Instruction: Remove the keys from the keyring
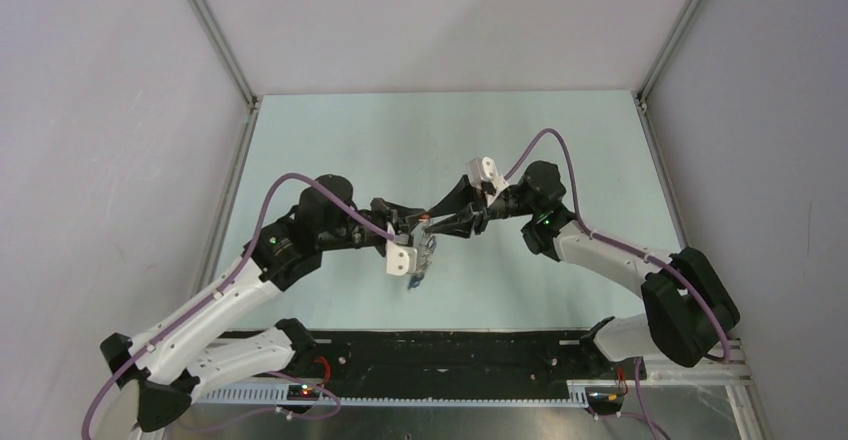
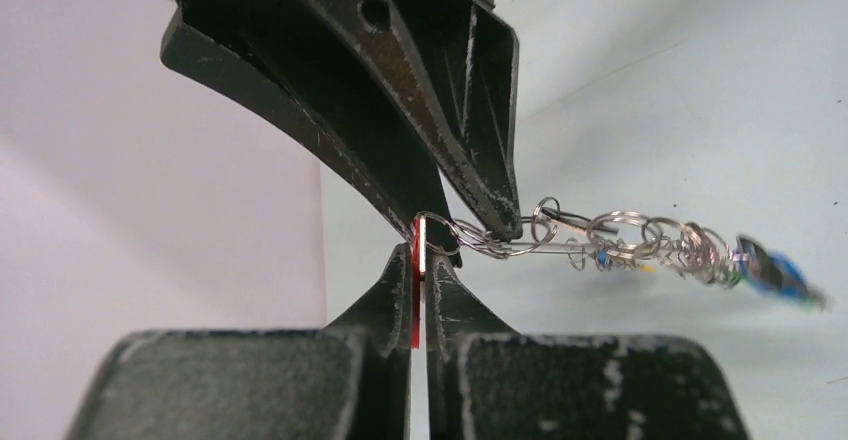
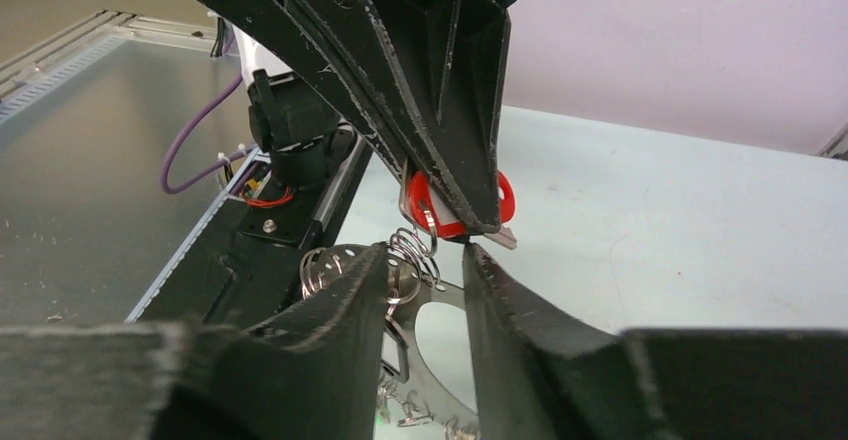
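My left gripper [image 1: 418,222] is shut on the red head of a key [image 2: 415,300], held above the middle of the table. The red key [image 3: 430,210] shows pinched edge-on between the left fingers. A chain of small silver split rings [image 2: 620,235] runs from it to the blue-headed keys [image 2: 780,275]. The rest of the bunch [image 1: 420,265] hangs below. My right gripper [image 3: 425,260] meets the left one tip to tip. Its jaws stand apart around a coil of small rings [image 3: 412,250], with the flat grey keyring [image 3: 440,392] hanging behind them.
The pale green table [image 1: 560,140] is walled by white panels with aluminium rails [image 1: 230,150] along its edges. A black base strip [image 1: 450,355] with the arm mounts runs along the near edge.
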{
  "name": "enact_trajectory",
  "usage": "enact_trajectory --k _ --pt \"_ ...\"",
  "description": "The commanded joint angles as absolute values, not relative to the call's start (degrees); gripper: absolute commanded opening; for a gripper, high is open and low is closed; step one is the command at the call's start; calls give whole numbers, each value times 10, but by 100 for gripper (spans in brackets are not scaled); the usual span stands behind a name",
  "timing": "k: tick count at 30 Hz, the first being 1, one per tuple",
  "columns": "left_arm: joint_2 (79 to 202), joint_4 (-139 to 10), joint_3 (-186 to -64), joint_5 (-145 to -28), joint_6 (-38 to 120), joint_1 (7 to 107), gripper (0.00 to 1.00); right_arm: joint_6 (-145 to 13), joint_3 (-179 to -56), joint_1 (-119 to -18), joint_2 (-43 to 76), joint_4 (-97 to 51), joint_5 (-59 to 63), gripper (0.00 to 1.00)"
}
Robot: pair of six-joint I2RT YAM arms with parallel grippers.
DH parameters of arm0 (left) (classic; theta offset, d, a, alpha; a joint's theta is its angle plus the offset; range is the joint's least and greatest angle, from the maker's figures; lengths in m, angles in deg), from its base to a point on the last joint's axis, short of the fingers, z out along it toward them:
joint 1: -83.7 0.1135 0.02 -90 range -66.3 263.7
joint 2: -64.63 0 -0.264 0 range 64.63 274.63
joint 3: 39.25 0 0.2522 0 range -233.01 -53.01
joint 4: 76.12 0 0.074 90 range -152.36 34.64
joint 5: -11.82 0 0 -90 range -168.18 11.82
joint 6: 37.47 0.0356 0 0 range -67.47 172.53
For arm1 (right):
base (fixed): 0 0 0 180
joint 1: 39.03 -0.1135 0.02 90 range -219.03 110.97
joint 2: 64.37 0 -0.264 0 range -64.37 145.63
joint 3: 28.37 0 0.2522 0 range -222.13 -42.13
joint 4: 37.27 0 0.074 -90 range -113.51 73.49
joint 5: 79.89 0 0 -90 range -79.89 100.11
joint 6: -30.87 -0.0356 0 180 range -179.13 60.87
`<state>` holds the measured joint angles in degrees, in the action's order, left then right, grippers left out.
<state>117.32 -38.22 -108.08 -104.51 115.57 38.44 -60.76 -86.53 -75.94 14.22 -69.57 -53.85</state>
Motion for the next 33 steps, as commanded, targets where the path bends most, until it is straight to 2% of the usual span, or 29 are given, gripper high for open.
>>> enact_trajectory --k 1,4,9,11,13,24,33 --pt "1153 -425 -1083 -1072 1175 385 0 -665 -890 -763 153 -782 -569 33" --pt "1149 -426 -1084 -1067 1178 385 0 -679 -889 -762 159 -796 -577 26" --pt "1141 -429 -1084 -1052 1182 385 0 -687 -890 -755 159 -783 -580 21" --pt "1139 -432 -1083 -1048 1181 385 0 -687 -890 -752 157 -777 -576 6" --pt "1138 -435 -1080 -1042 1180 385 0 -687 -890 -747 153 -771 -572 0" --pt "1129 -450 -1059 -1017 1169 385 0 -689 -890 -710 125 -712 -512 0" --pt "1162 -451 -1046 -1038 1161 384 0 -740 -889 -702 107 -746 -445 0"
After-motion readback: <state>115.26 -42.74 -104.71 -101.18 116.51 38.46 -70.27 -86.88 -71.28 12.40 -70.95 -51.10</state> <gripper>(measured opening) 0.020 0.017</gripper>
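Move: The small rings by the red key sit practically between the right gripper's open fingertips, about 1 cm back and 1 cm left of its hand point. The red key, held by the left gripper, is some 3 cm left, 1 cm ahead and 1 cm higher; the keyring plate hangs about 8 cm below, 2 cm back and 1 cm left. From the left gripper, the small rings lie about 2 cm right, 1 cm back and 1 cm below. Ease the right gripper back and up barely 1 cm while shutting its fingers, pinching the small rings beside the red key, then draw it forward, right and up, away from the left gripper, about 4 cm. Keep the left fingers shut on the red key; let that hand drift up and back about 1 cm, then forward about 1.5 cm and down again. ##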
